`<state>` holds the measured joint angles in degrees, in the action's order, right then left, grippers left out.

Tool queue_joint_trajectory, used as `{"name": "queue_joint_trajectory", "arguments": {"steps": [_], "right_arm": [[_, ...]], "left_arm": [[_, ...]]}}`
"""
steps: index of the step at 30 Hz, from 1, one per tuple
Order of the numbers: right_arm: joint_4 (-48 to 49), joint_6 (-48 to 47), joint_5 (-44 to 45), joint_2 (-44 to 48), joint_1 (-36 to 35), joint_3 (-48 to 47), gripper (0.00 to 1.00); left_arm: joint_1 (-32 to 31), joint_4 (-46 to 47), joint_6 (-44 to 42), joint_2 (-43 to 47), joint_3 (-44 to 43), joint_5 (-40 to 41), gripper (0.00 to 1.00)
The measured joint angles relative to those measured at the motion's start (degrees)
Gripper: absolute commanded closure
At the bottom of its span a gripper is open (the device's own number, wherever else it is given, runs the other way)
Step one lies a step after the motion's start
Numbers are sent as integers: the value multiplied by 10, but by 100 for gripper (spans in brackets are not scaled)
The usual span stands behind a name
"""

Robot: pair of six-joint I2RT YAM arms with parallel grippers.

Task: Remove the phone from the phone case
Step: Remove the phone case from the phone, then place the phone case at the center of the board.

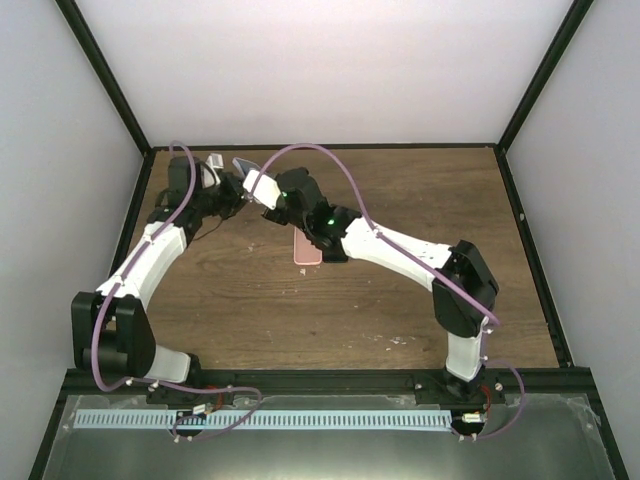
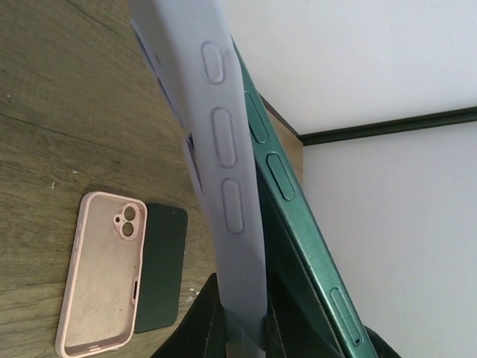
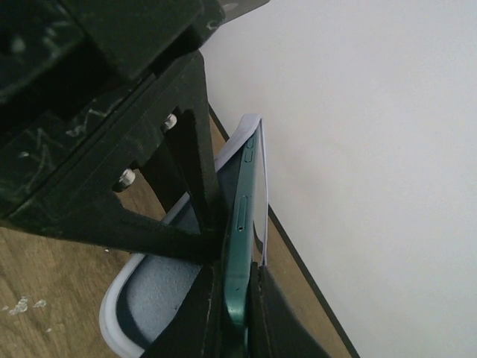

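A dark green phone [image 3: 240, 224] is partly out of its pale lavender-blue case [image 2: 223, 164], both held up in the air at the back left of the table [image 1: 243, 166]. My left gripper [image 2: 242, 317] is shut on the case's side edge. My right gripper [image 3: 236, 302] is shut on the phone's lower edge. In the left wrist view the phone [image 2: 298, 224] tilts away from the case, with a gap between them. In the right wrist view the case [image 3: 149, 294] lies open behind the phone. In the top view the two grippers meet, left [image 1: 228, 190] and right [image 1: 262, 186].
An empty pink phone case [image 2: 100, 272] lies face up on the wooden table, with a flat dark green phone-shaped object [image 2: 160, 265] beside it. In the top view the pink case [image 1: 307, 252] lies partly under my right arm. The white back wall is close behind.
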<state>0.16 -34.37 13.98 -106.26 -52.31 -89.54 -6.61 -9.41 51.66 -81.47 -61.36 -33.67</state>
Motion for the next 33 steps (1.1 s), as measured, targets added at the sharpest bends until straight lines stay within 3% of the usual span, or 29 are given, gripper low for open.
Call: {"name": "queue_joint_trajectory", "arguments": {"steps": [5, 10, 13, 22, 33], "right_arm": [[-24, 23, 1, 19, 11, 0, 99], [-26, 62, 10, 82, 36, -9, 99], [-20, 76, 15, 120, 48, -14, 99], [-24, 98, 7, 169, 106, 39, 99], [-67, 111, -20, 193, 147, 109, 99]], "left_arm": [[-2, -25, -57, -2, -3, 12, 100], [12, -58, -138, -23, 3, 97, 100], [25, -66, -177, -25, 4, 108, 100], [37, -74, -296, -45, 4, 0, 100], [50, -149, -383, -167, 3, -95, 100]]}}
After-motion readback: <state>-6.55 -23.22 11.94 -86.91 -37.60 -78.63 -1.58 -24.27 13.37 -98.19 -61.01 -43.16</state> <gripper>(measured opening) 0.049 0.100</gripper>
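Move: Between the two hands, the teal phone sits partly levered out of the lavender case: its middle is roughly 3 cm ahead, 2 cm left and 1 cm above the right hand, which grips its edge, and about 2 cm ahead, 3 cm right and 3 cm above the left hand, which grips the case. On the table some 23 cm below the left hand, the pink case lies about 12 cm right and 3 cm back, with the black phone 7 cm farther right, level with it. Pulling away to its right about 16 cm, the right hand keeps its pinch on the teal phone and draws it out of the lavender case, arcing up some 14 cm before sinking back more than half of that. The left hand, still gripping the case's long edge, first dips and edges left, then lowers it towards the table beside the pink case, about 14 cm down in all, its left side rolling up and the hand swinging clockwise some 20 degrees. ##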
